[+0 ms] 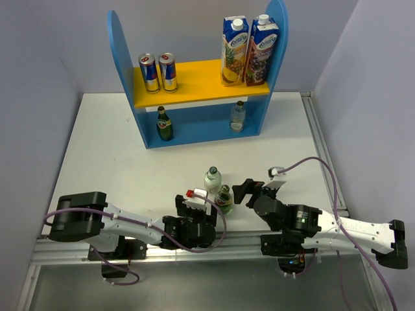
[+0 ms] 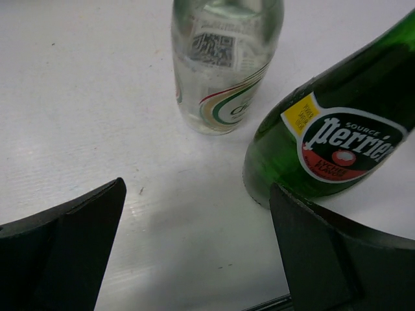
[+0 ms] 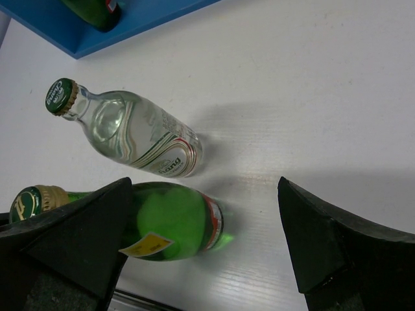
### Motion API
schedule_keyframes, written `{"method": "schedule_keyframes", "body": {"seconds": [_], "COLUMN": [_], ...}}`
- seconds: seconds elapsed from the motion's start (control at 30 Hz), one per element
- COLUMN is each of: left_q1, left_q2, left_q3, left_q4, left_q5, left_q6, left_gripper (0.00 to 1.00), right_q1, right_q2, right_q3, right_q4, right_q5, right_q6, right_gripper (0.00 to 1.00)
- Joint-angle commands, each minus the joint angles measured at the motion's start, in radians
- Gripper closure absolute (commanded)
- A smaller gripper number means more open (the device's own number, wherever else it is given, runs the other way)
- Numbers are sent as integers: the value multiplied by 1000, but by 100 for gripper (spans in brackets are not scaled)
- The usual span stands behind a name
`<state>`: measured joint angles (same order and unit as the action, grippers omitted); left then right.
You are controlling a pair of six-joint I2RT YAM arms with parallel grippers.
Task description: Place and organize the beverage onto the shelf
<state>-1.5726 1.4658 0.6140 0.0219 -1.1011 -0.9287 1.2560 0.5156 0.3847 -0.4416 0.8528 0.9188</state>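
Note:
The shelf (image 1: pixel 123 71) stands at the back with two blue-and-silver cans (image 1: pixel 158 72) on its yellow upper board. On its lower level are a green bottle (image 1: pixel 165 124) and a clear bottle (image 1: pixel 238 116). On the table near the arms stand another clear bottle (image 1: pixel 213 178) (image 2: pixel 224 65) (image 3: pixel 130 133) and another green bottle (image 1: pixel 224 198) (image 2: pixel 324 142) (image 3: pixel 175 223). My left gripper (image 1: pixel 194 206) (image 2: pixel 198 188) is open and low, both bottles just ahead of it. My right gripper (image 1: pixel 251 189) (image 3: pixel 204 184) is open, with the green bottle by its left finger (image 3: pixel 78 240).
Two juice cartons (image 1: pixel 248 50) stand on the right of the shelf's upper board. A metal rail (image 1: pixel 194 246) runs along the table's near edge. Grey walls close in both sides of the white table (image 1: pixel 104 149).

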Motion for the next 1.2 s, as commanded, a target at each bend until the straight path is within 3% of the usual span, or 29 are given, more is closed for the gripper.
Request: {"method": "schedule_keyframes", "body": {"seconds": [0.0,0.2,0.4,0.5,1.17], "left_q1": [-13,-50,-96,-96,32], "left_q2": [11,-22,114,163,338], "left_q3": [79,43,133,144,196], "left_q4": [27,93,98,200,506], "left_q5": [-46,-14,-34,-31,32], "left_q6": [-18,-1,-10,46,248], "left_gripper": [1,1,1,1,1], "right_q1": [10,13,13,13,25], "right_q2": [9,18,21,23,23], "right_q3": [-7,-6,-4,-4,-4], "right_q4": [29,32,27,27,21], "right_q5": [42,43,52,51,58], "right_q6": [-1,-6,3,2,11], "right_gripper": [0,0,0,0,0]}}
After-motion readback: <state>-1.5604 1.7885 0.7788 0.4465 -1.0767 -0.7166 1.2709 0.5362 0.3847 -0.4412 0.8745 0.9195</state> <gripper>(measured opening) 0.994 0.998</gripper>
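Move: The green bottle stands upright about 10 cm to the left hand's right and some 2 cm ahead, its middle slightly above the open fingers. The clear bottle is roughly 10 cm ahead and 5 cm right of that hand. The waiting right gripper is about 20 cm to its right and 5 cm ahead, a little higher. From the right hand, the green bottle lies some 10 cm left and 3 cm back, its middle slightly lower. The green bottle is taken in between the left hand's wide-open fingers: the hand goes right about 9 cm, first drawing back some 3 cm with a small rise so its right finger clears the bottle's near side, then sinking and reaching forward again by about as much as it drew back. It turns about 5 degrees clockwise, and the fingers do not close. ##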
